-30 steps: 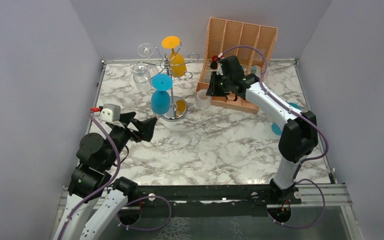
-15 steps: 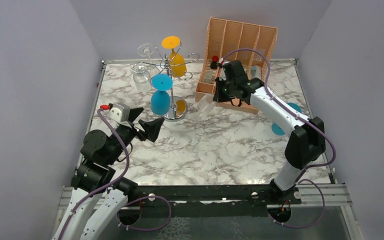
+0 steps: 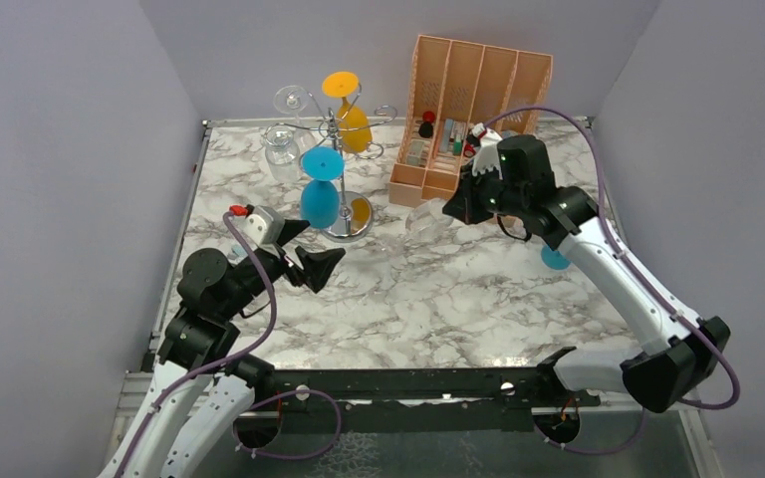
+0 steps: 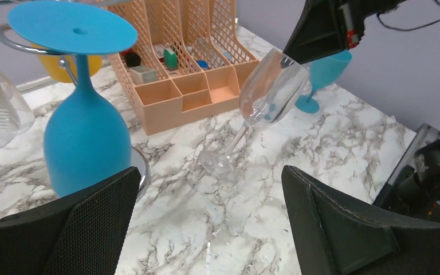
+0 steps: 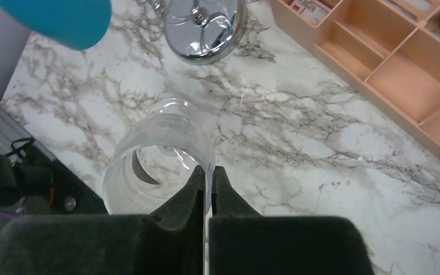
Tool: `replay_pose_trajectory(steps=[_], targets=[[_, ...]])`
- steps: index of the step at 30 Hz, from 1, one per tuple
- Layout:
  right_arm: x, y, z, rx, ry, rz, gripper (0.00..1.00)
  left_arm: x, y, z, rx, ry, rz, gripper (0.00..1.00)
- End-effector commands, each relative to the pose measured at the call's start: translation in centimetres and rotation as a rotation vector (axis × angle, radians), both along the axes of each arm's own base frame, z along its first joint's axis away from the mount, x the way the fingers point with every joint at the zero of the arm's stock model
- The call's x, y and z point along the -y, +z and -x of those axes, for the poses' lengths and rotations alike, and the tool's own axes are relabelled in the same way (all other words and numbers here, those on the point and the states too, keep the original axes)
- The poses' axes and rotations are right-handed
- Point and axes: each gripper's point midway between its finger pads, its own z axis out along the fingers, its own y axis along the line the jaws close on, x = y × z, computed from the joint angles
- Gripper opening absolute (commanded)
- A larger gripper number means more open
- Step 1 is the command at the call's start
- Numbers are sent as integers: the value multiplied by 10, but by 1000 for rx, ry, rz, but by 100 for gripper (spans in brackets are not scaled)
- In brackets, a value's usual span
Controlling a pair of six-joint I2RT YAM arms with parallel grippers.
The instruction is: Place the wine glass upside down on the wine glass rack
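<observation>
A clear wine glass hangs tilted over the middle of the marble table, bowl up and foot low near the surface. My right gripper is shut on its rim, one finger inside the bowl and one outside. The wine glass rack stands at the back left on its shiny disc base. A blue glass, an orange one and clear ones hang on it upside down. My left gripper is open in front of the rack base, holding nothing.
An orange slotted organiser with small items stands at the back right. A blue glass stands on the table to the right, behind the right arm. Grey walls close in three sides.
The right gripper closed on the glass rim and carried the glass away from the organiser toward the table's middle. The left arm moved right and forward, still open.
</observation>
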Motion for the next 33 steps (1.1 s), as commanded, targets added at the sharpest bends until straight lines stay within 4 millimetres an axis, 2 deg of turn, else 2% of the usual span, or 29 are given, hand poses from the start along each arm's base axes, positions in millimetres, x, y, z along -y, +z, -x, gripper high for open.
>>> replay_pose_trajectory(steps=[1,9,14,19,23,28,33], targets=[[-9,11,45,-39,143,-95,1,10,-2,13,102,-113,-61,99],[-18,40,93,-54,308,-226,1,21,-3,41,349,-284,-174,99],[-24,57,108,-49,395,-282,1,31,-15,66,487,-441,-232,99],[-27,76,114,-32,456,-290,1,27,-15,77,628,-440,-277,99],[-33,87,125,-51,532,-333,1,30,-18,96,723,-533,-309,98],[-39,97,136,-60,602,-396,1,40,-35,119,701,-750,-323,87],[-43,103,139,-65,635,-428,1,41,-38,124,700,-801,-323,69]])
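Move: From the left hand, the held wine glass's foot lies about 9 cm ahead, 11 cm right and 12 cm lower. The hanging blue wine glass is some 11 cm ahead, 2 cm left and about level; the rack post is some 17 cm ahead, 3 cm right and slightly lower. For the right hand, which pinches the clear glass by its rim, the left gripper is roughly 23 cm left, 6 cm back and near its height. The right hand, keeping its shut fingers on the rim of the clear wine glass, draws back about 13 cm and rises some 8, swinging its fingers counter-clockwise so that the glass's foot comes round towards the left gripper. The left hand meanwhile backs off from the blue glass on the rack, easing right and down, swings clockwise and rolls its left side up, and late on its wide-open fingers begin to close just short of the foot, with no touch yet to be seen. ##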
